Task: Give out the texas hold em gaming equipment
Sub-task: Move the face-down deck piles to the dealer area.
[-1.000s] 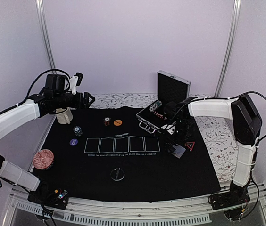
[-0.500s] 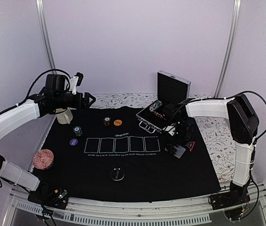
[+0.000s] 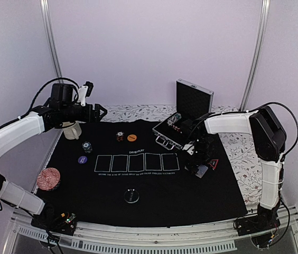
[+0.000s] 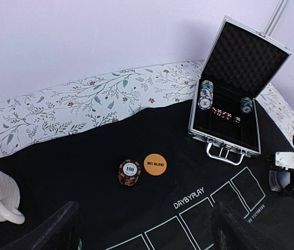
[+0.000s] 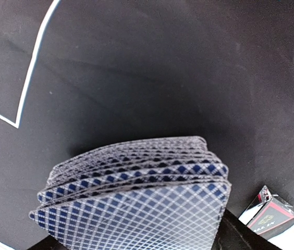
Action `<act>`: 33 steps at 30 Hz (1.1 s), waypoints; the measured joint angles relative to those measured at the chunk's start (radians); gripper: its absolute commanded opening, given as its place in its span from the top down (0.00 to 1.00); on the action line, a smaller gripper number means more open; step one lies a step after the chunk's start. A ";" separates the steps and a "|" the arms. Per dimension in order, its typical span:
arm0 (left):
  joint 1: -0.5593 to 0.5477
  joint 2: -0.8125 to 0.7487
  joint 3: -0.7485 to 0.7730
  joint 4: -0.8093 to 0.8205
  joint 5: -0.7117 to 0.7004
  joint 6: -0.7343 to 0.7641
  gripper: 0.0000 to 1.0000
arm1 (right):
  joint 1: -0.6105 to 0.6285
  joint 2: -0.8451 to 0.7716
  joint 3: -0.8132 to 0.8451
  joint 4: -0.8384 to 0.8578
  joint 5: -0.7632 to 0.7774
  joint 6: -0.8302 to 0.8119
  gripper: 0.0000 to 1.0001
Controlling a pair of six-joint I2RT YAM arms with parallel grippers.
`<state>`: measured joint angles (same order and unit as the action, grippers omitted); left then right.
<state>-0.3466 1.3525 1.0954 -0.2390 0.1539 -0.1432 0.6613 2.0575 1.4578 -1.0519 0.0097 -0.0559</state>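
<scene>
A deck of blue-backed playing cards (image 5: 136, 208) lies on the black mat (image 3: 154, 185) and bows up between the fingers of my right gripper (image 5: 136, 237). That gripper (image 3: 197, 160) is down on the deck (image 3: 199, 170), shut on it. The red-edged triangle marker (image 3: 212, 163) lies just right of it. My left gripper (image 3: 100, 111) hovers open and empty high over the mat's back left. Below it are a striped chip stack (image 4: 129, 172) and the orange disc (image 4: 155, 164). A purple disc (image 3: 82, 159), another chip stack (image 3: 87, 146) and a black-and-white disc (image 3: 131, 196) lie on the mat.
The open aluminium case (image 3: 194, 100) stands at the back right with chips inside. A cream mug (image 3: 72, 130) sits at the back left under the left arm. A pink round object (image 3: 48, 178) rests at the mat's left edge. Card outlines (image 3: 137, 162) are printed mid-mat.
My right gripper has dropped a little to the left onto the deck and its jaws have narrowed round it. The left arm has not moved.
</scene>
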 measured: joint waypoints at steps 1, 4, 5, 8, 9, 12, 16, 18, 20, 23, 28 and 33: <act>0.000 0.000 0.000 0.000 0.000 0.000 0.13 | 0.006 0.003 0.005 -0.004 0.006 0.005 0.29; 0.000 0.000 0.000 0.000 0.000 0.000 0.13 | 0.022 0.007 0.015 -0.015 0.025 0.016 0.35; 0.000 0.000 0.000 0.000 0.000 0.000 0.13 | 0.029 0.008 0.019 -0.020 0.037 0.021 0.38; 0.000 0.000 0.000 0.000 0.000 0.000 0.12 | 0.043 0.008 0.035 -0.039 0.060 0.031 0.44; 0.000 0.000 0.000 0.000 0.000 0.000 0.12 | 0.047 0.008 0.041 -0.046 0.066 0.034 0.45; 0.000 0.000 0.000 0.000 0.001 0.000 0.12 | 0.059 0.008 0.047 -0.051 0.079 0.040 0.47; 0.000 0.000 0.000 0.000 0.000 0.000 0.12 | 0.089 0.008 0.049 -0.055 0.089 0.041 0.50; 0.000 0.000 0.000 0.000 0.000 0.000 0.13 | 0.116 0.008 0.051 -0.059 0.092 0.041 0.50; 0.000 0.000 0.000 0.000 0.000 0.000 0.12 | 0.155 0.006 0.053 -0.061 0.092 0.040 0.50; 0.000 0.000 0.000 0.000 0.000 0.000 0.12 | 0.227 -0.001 0.055 -0.060 0.088 0.028 0.51; 0.000 0.000 -0.001 0.000 -0.001 0.000 0.12 | 0.386 0.001 0.103 -0.063 0.056 -0.031 0.52; 0.000 0.000 -0.001 0.000 -0.003 0.000 0.12 | 0.494 0.066 0.202 -0.058 -0.005 -0.089 0.52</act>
<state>-0.3466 1.3525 1.0943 -0.2386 0.1513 -0.1432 1.1557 2.1235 1.6600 -1.1099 0.0048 -0.1448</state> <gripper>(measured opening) 0.876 0.535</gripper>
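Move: The card deck sits right between the right hand's open fingers, no more than a centimetre or so below the hand point. The clear disc near the table's front lies roughly 28 cm to the right hand's left and 12 cm back; the red triangle about 7 cm to its right and 1 cm ahead, and the chip case some 16 cm ahead and 5 cm left. From the left hand, the deck is about 40 cm right, 10 cm back and 24 cm below. Close the right fingers further on the deck until they pinch it by its edges, ease it up about 1 cm, then swing it left and back, close to 20 cm in all and picking up speed, towards the clear disc. Keep low, rising only another centimetre or two, keep the pinch, and turn the hand some 35 degrees counter-clockwise on the way. ##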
